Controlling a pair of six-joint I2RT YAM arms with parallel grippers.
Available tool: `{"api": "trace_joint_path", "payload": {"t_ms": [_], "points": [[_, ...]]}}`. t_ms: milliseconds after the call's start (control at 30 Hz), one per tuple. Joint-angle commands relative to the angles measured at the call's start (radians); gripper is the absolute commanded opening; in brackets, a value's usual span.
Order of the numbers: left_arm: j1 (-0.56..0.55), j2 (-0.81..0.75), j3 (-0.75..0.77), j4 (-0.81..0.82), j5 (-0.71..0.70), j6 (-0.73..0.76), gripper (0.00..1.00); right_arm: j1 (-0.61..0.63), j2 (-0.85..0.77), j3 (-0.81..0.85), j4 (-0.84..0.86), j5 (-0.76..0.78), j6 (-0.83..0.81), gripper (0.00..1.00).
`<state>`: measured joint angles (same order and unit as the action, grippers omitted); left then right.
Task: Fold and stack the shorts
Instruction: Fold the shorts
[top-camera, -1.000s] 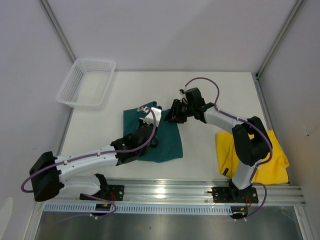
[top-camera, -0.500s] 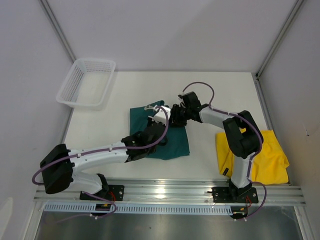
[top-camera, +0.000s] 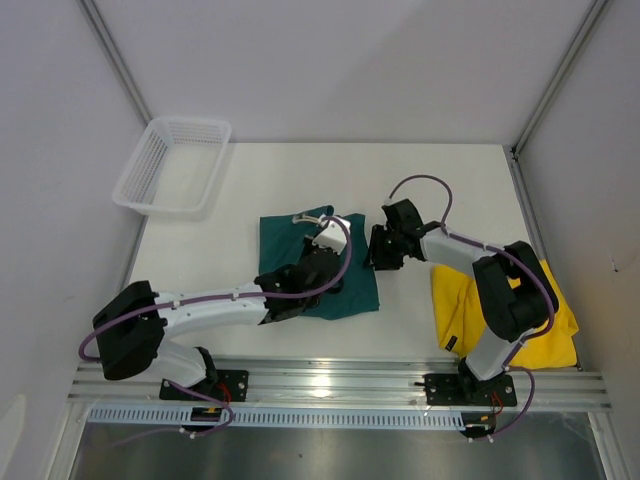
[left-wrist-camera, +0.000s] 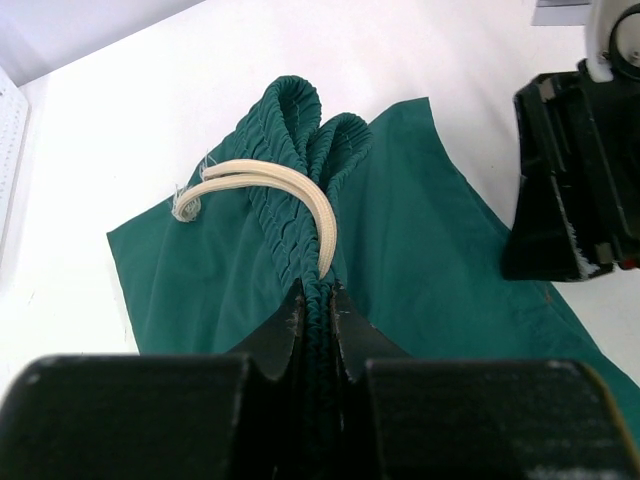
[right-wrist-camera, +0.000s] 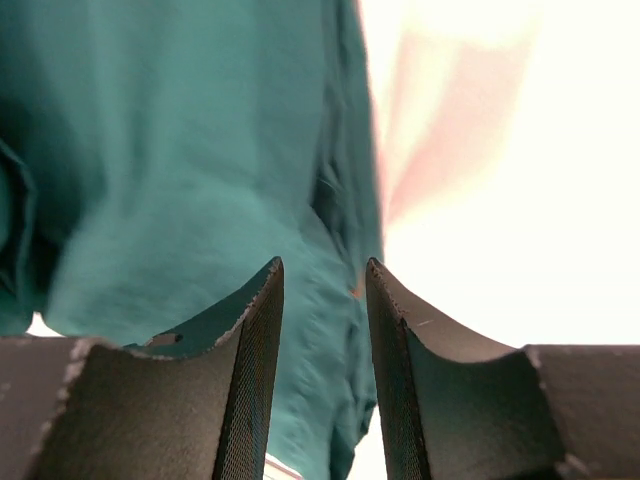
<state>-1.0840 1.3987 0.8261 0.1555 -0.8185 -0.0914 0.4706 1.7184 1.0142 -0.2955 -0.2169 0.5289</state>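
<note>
The dark teal shorts (top-camera: 358, 288) lie flat at the table's middle, with their pale drawstring (top-camera: 300, 217) at the far edge. My left gripper (top-camera: 316, 240) is shut on the bunched waistband (left-wrist-camera: 300, 150), just behind the looped drawstring (left-wrist-camera: 290, 185). At the shorts' right edge my right gripper (top-camera: 373, 255) is low and open. In the right wrist view its fingers (right-wrist-camera: 255, 330) stand apart, the teal cloth (right-wrist-camera: 180, 150) showing between and beyond them (right-wrist-camera: 322, 275). The yellow shorts (top-camera: 555, 318) lie crumpled at the near right, partly hidden by the right arm.
A white mesh basket (top-camera: 190, 123) stands at the far left corner. Grey walls and metal posts close in the table on three sides. The arms' mounting rail (top-camera: 330, 375) runs along the near edge.
My left gripper has carried the waistband to the right, and the teal shorts shifted right with it. The right gripper has swung from over the shorts' far right corner to beside their right edge.
</note>
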Motion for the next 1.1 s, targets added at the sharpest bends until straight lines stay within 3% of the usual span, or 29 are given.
{"api": "trace_joint_path", "payload": {"t_ms": [0, 600, 1067], "points": [[-0.008, 0.0, 0.045, 0.064, -0.025, 0.018, 0.0, -0.01, -0.059, -0.025, -0.01, 0.071, -0.04, 0.41], [-0.013, 0.0, 0.036, 0.105, -0.019, 0.05, 0.0, -0.007, 0.037, -0.088, 0.133, -0.021, -0.006, 0.38], [-0.051, -0.029, -0.01, 0.226, -0.008, 0.234, 0.0, 0.072, -0.002, -0.282, 0.318, 0.011, 0.146, 0.18]]}}
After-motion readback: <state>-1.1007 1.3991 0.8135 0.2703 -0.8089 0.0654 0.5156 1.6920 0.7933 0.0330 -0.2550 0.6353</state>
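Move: The right hand's half-open fingers hover just over the right-hand edge of the green shorts: the part they go for is roughly 1 cm to their right and 2 cm below. The grip of the left hand on the bunched waistband is some 10 cm to the left, 2 cm back and 12 cm up from them. The yellow shorts lie about 30 cm to the right and 13 cm back. From the left hand, that edge is about 10 cm right, 2 cm ahead and 15 cm down. The right fingers take the layered side edge of the green shorts and pinch it, closing by about half. The hand sinks some 2 cm, first slipping about 2 cm to the right, then sweeping about 4 cm left and finally 2 cm back, rolling slightly. The left hand keeps its grip on the waistband, rising barely 1.5 cm late on. ##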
